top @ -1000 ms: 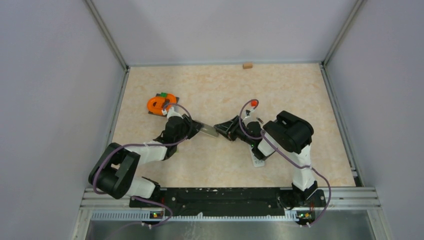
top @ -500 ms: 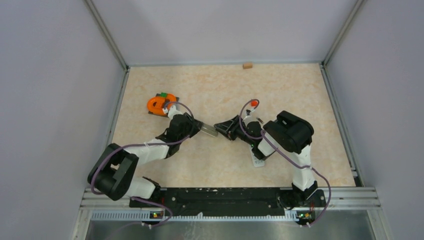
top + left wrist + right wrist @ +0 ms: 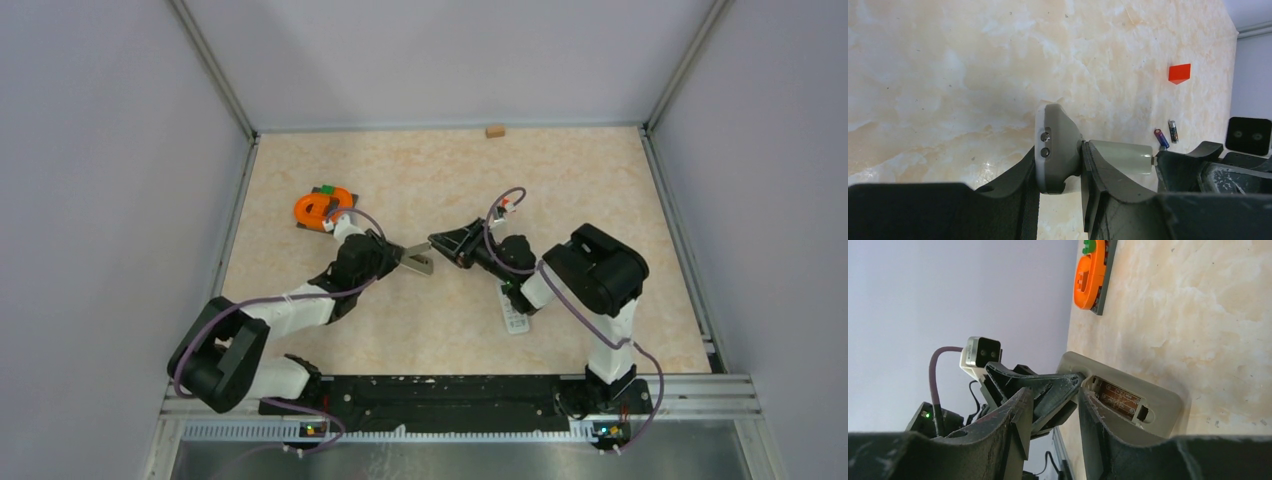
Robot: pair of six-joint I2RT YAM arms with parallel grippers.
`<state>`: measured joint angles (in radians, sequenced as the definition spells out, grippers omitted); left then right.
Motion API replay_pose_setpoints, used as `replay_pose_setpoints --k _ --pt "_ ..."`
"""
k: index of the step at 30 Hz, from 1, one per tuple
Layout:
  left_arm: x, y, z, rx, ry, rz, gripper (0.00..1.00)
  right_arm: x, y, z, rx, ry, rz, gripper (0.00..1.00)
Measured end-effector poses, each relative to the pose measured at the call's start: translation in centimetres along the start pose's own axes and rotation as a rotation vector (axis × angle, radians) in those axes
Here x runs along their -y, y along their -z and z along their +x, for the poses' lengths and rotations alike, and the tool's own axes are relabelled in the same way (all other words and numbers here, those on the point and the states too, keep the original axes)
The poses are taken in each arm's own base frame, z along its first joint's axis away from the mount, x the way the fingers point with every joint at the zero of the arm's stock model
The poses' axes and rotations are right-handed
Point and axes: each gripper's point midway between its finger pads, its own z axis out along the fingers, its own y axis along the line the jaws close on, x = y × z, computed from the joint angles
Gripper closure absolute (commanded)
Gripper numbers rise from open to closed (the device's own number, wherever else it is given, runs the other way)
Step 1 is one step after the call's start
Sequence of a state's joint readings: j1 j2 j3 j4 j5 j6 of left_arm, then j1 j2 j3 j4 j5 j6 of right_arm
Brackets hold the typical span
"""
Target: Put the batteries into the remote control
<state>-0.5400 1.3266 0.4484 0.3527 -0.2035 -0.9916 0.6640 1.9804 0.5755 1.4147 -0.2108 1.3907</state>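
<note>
The grey remote control [image 3: 419,263] is off the table, and my left gripper [image 3: 407,259] is shut on its end. In the left wrist view the remote [image 3: 1055,125] shows two small LEDs between my left gripper's [image 3: 1059,150] fingers. My right gripper [image 3: 447,243] is at the tip of the remote's raised battery cover. In the right wrist view the remote [image 3: 1160,395] shows its open battery compartment [image 3: 1118,399], brown inside. My right gripper [image 3: 1053,395] stands open, with nothing seen held. Two batteries [image 3: 1161,138] lie on the table beyond, one bluish and one dark [image 3: 1173,131].
A red wedge block [image 3: 1179,73] sits past the batteries. An orange and grey object [image 3: 322,207] lies at the left behind my left arm. A white remote [image 3: 514,316] rests under my right arm. A small tan block [image 3: 494,130] is at the back wall.
My right arm shifted: its gripper moved slightly toward the back and its elbow swung right. The left gripper kept hold of the remote and turned it slightly.
</note>
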Motion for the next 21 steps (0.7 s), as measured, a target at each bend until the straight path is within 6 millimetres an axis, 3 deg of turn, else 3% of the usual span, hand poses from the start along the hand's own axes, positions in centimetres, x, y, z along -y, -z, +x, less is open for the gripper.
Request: replay_pose_setpoints --k 5,12,15,18,21 --pt "0.0 0.5 0.1 -0.012 -0.027 -0.004 1.00 0.2 0.7 -1.1 0.020 0.072 0.072 0.58" --pt "0.1 1.3 0.1 -0.050 -0.082 -0.032 1.00 2.6 2.0 -3.4 0.062 0.199 0.261 0.55" --pt "0.0 1.7 0.1 -0.064 -0.103 -0.044 1.00 3.4 2.4 -3.6 0.044 0.263 0.341 0.44" --pt "0.0 2.4 0.0 -0.082 -0.141 -0.052 1.00 3.4 2.8 -4.0 0.026 0.332 0.403 0.20" --pt "0.2 3.0 0.1 -0.109 -0.202 -0.039 1.00 2.9 3.7 -4.3 0.002 0.415 0.444 0.12"
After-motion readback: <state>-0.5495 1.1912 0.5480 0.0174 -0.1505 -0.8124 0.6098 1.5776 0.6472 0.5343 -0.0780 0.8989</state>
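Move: Some 8 cm to the right of the right hand, about level with it and 11 cm down, is the bare patch of table where the battery cover it holds is headed. The purple battery lies 10 cm right of that patch and 3 cm farther out; the opened remote control is about 5 cm left of the right hand, 3 cm back and 5 cm below it. From the left hand, gripping the remote, the patch is about 17 cm right, 3 cm ahead and 7 cm down. Pulling away from the opened remote, the right hand carries the cover about 6 cm right, dipping some 3 cm and edging forward, while rolling some 35 degrees with its left side dropping; near the end its fingers spread wide and let go. The left hand keeps its hold on the remote, drawing it about 2.5 cm back and slightly up with a small roll and clockwise turn. ##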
